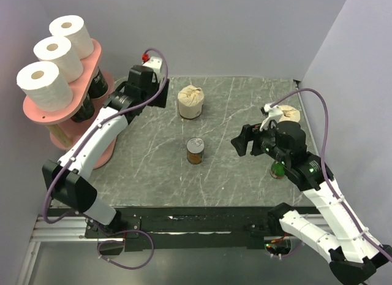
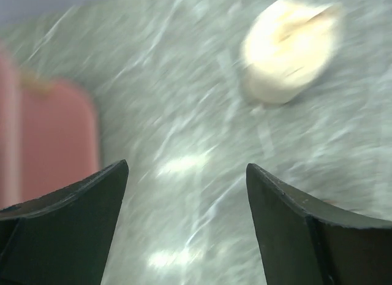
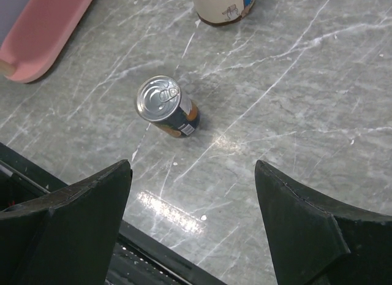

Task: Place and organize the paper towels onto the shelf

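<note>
The pink shelf (image 1: 92,67) stands at the far left with three white paper towels (image 1: 52,52) in a row on its top board and two black-wrapped rolls (image 1: 98,84) on the tier below. A cream-wrapped roll (image 1: 190,102) stands on the table, and it shows blurred in the left wrist view (image 2: 288,49). Another cream roll (image 1: 289,114) sits behind the right arm. My left gripper (image 1: 150,89) (image 2: 187,164) hangs open and empty between the shelf and that first cream roll. My right gripper (image 1: 242,141) (image 3: 193,162) is open over bare table.
A small brown tin can (image 1: 195,151) (image 3: 165,107) stands mid-table in front of the right gripper. A green bottle (image 1: 278,169) sits under the right arm. The shelf's lowest board (image 3: 43,34) (image 2: 58,132) reaches onto the table at left. Walls close the back and right.
</note>
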{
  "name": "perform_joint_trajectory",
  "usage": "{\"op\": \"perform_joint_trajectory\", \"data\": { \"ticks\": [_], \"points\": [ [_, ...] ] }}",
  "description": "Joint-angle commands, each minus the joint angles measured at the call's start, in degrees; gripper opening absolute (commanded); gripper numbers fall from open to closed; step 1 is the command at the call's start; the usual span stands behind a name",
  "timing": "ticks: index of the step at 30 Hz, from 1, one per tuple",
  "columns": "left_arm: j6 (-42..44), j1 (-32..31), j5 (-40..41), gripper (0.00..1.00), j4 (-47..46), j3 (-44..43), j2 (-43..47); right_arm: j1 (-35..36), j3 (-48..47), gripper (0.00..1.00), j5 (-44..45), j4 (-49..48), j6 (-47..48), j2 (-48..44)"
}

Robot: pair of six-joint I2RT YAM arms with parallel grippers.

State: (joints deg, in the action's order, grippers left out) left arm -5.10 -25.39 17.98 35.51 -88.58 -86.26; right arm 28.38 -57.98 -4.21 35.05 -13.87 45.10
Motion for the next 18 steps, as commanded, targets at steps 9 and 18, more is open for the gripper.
{"op": "perform_joint_trajectory", "data": {
  "ticks": [9,18],
  "points": [
    [10.72,-6.51,-16.83,0.86,-15.38,-14.85,-17.69,0.45,-2.67,0.90,1.40,-2.79,1.21,-5.02],
    [15.12,-7.75,-13.76,0.83,-16.52,-22.25,-30.97,0.53,-2.58,0.90,-0.28,-2.53,1.21,-5.29]
  ]
}}
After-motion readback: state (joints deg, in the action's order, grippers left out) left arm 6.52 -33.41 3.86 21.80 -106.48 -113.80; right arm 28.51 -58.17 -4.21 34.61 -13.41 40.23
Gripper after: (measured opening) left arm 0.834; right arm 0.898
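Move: The paper-wrapped towel roll that the empty left hand goes for lies about 13 cm ahead, 18 cm to the right and 22 cm below. From that hand the can stands some 11 cm back, 19 cm to the right and 23 cm down. The pink shelf's middle is about level fore and aft, 25 cm to the left and 8 cm lower. From the right hand the wrapped roll is roughly 30 cm ahead, 19 cm left and 22 cm down. Heading for the wrapped towel roll, the left hand sweeps away from the shelf, about 17 cm right and 8 cm forward. It first rises a couple of centimetres, then sinks to about 5 cm below its starting height, turning some 25 degrees clockwise with fingers still wide open; it touches nothing yet. The open right hand lifts about 2 cm, well clear of the can. ##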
